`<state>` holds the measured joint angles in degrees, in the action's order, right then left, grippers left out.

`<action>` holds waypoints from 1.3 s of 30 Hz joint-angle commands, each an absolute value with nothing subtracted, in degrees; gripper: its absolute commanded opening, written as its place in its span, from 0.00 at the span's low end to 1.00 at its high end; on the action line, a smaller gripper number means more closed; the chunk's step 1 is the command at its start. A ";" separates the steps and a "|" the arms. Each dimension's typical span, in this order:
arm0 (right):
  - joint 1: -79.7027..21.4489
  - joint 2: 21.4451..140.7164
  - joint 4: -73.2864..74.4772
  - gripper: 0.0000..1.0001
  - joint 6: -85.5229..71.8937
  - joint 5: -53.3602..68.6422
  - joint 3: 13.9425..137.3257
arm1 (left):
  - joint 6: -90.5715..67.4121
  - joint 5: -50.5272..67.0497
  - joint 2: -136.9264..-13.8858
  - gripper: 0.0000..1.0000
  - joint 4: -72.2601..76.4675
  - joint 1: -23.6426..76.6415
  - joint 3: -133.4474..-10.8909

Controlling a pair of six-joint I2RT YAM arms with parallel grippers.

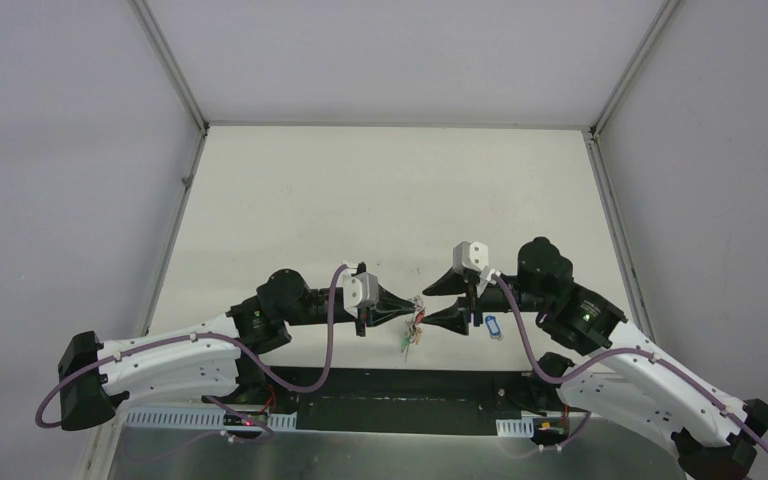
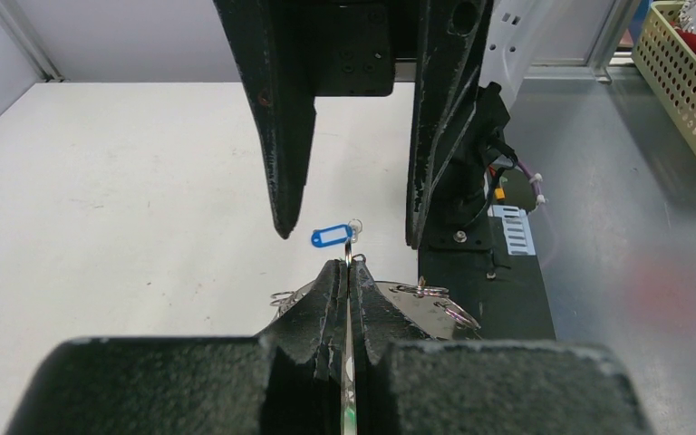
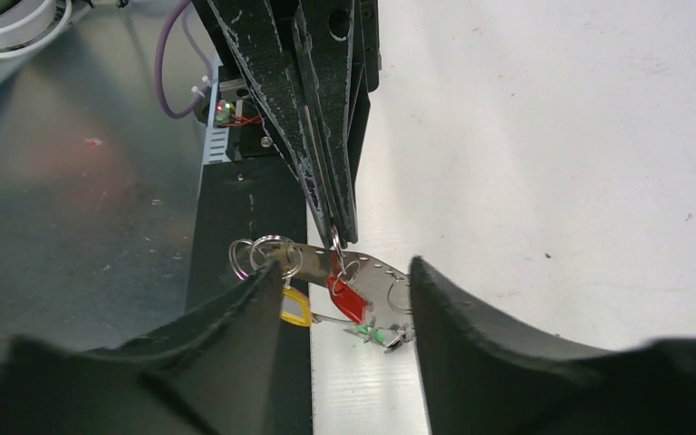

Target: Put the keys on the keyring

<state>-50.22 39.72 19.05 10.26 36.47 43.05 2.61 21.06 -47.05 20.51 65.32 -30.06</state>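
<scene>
The keyring (image 3: 376, 272) is a thin shiny metal piece with holes and small split rings (image 3: 263, 254) along its rim, held well above the table. My left gripper (image 2: 349, 265) is shut on its edge; in the right wrist view the left gripper (image 3: 338, 241) comes down from above. Keys with a red tag (image 3: 346, 301), a yellow tag (image 3: 294, 308) and a green tag (image 3: 376, 335) hang from it. My right gripper (image 3: 344, 268) stands open, its fingers either side of the keyring without touching it. A blue-tagged key (image 1: 493, 325) lies loose on the table beside the right gripper (image 1: 427, 305).
The black mounting plate (image 2: 485, 272) and grey metal bench (image 2: 634, 254) lie along the near edge under the arms. A yellow perforated basket (image 2: 689, 82) stands off the table. White walls (image 1: 70, 170) enclose the white tabletop (image 1: 390, 190) on three sides.
</scene>
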 commanded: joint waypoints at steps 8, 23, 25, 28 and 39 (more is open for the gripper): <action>-50.14 41.67 14.40 0.33 9.24 39.09 42.74 | 3.00 21.03 -45.29 0.00 22.56 66.01 -32.87; -50.11 41.90 13.57 0.00 9.45 40.22 42.14 | 2.65 20.92 -45.24 0.00 22.57 66.01 -32.52; -50.11 41.69 14.17 0.00 9.77 40.34 42.42 | 2.85 20.83 -45.17 0.00 22.01 66.01 -32.60; -50.12 42.33 17.14 0.00 10.61 39.82 44.08 | 3.91 20.20 -44.60 0.08 17.65 66.01 -33.66; -50.18 50.44 34.09 0.00 14.48 38.32 53.73 | 8.87 16.48 -45.83 0.40 -6.61 66.01 -41.62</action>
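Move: The left hand still pinches the small ring that carries the grey plate, its free part showing about 1 cm to the right of that hand's point. The ring lies between the right hand's open fingertips, roughly 1 cm to the left and 1 cm below its point, neither ahead nor back. From the right hand, the plate hangs about 1 cm left and 5 cm down, the red tag directly some 4 cm below, and the blue tag on the table 15 cm right, 1 cm ahead and 25 cm down. The right hand eases about 1 cm to the left and slightly down while its open fingers close fully, pinching the ring just beyond the left fingertips, and holds there. Only then do the left fingers open a bit over a third, letting go of the ring as that hand backs off some 1.5 cm to the left with its tips dipping, while the right keeps its pinch and lowers the ring and plate about 2 cm, its fingers tipping some 10 degrees further down. ##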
